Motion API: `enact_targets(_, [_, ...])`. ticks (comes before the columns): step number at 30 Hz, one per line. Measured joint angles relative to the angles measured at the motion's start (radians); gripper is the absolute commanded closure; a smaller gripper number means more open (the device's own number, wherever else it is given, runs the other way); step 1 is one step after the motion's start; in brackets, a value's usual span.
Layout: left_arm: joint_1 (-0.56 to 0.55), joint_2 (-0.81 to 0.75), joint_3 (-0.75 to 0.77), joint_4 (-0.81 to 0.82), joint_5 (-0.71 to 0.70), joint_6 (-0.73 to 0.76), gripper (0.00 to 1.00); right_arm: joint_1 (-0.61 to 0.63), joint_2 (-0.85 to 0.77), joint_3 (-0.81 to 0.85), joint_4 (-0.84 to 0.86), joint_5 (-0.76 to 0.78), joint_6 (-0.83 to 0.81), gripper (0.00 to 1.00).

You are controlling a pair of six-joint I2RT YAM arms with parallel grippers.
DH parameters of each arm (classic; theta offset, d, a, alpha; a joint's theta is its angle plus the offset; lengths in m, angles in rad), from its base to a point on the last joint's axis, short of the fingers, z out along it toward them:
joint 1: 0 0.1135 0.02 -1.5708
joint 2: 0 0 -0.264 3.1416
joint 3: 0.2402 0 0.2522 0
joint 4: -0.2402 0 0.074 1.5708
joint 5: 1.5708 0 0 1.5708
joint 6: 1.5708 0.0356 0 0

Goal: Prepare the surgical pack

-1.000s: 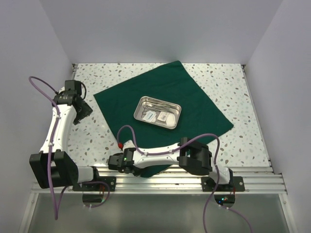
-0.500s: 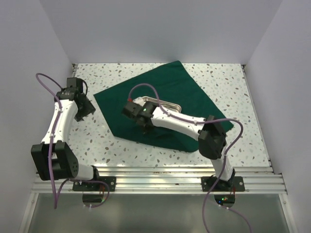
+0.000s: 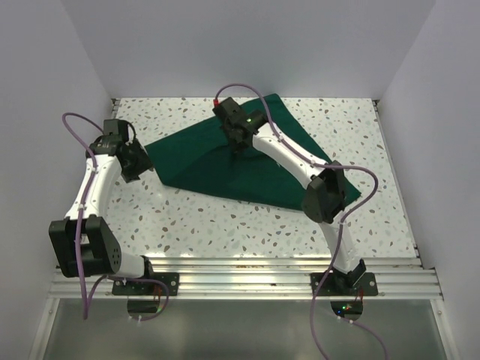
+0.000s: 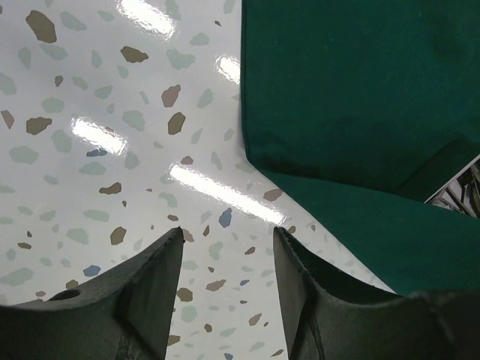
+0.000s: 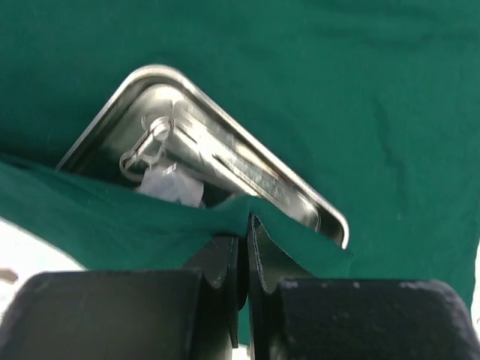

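Observation:
The surgical pack's dark green drape [image 3: 195, 161] lies on the speckled table, its near part folded over toward the far side. My right gripper [image 3: 238, 141] is shut on the drape's edge [image 5: 150, 225] and holds it up over the steel tray [image 5: 240, 161]. In the right wrist view, instruments and white gauze [image 5: 171, 184] show inside the tray. From above the tray is hidden under the fold. My left gripper [image 3: 142, 165] hovers open over bare table just left of the drape's left corner [image 4: 360, 90], with nothing between its fingers [image 4: 161, 277].
White walls close in the speckled table [image 3: 225, 217] on three sides. A metal rail [image 3: 247, 266] runs along the near edge by the arm bases. A corner of the tray [image 4: 461, 191] peeks out under the drape in the left wrist view.
My right arm swung from the near edge across to the far side, dragging the drape's near corner over the tray, which is now covered. The left gripper shifted slightly toward the drape's left corner.

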Motion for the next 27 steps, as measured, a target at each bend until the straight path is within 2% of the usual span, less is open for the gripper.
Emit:
enact_targets(8, [0.000, 0.040, -0.003, 0.013, 0.033, 0.002, 0.46, -0.060, 0.171, 0.173, 0.024, -0.049, -0.059, 1.00])
enact_targets(24, [0.000, 0.056, -0.032, 0.019, 0.050, 0.003, 0.46, -0.136, 0.215, 0.177, 0.042, -0.044, -0.077, 1.00])
enact_targets(27, [0.000, 0.066, -0.032, 0.019, 0.054, 0.002, 0.46, -0.153, 0.215, 0.175, 0.042, -0.044, -0.077, 0.97])
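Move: My right hand holds the drape's near corner over the tray. The drape surface just beyond the tray, where I take it, is about 10 cm ahead, 4 cm right and 16 cm down. The tray's middle is roughly 2 cm back, level sideways and 15 cm down; the drape's far corner is some 25 cm ahead, 11 cm right and 16 cm down. From my left hand that place beyond the tray is about 18 cm ahead, 35 cm right and 13 cm down. Keeping the drape corner pinched in my nearly shut right fingers, I carry it on forward about 8 cm over the tray. I sink some 5 cm in the first half, then go on level, easing to the right. My left hand, still open and holding nothing, lowers about 3 cm beside the drape's left edge. ##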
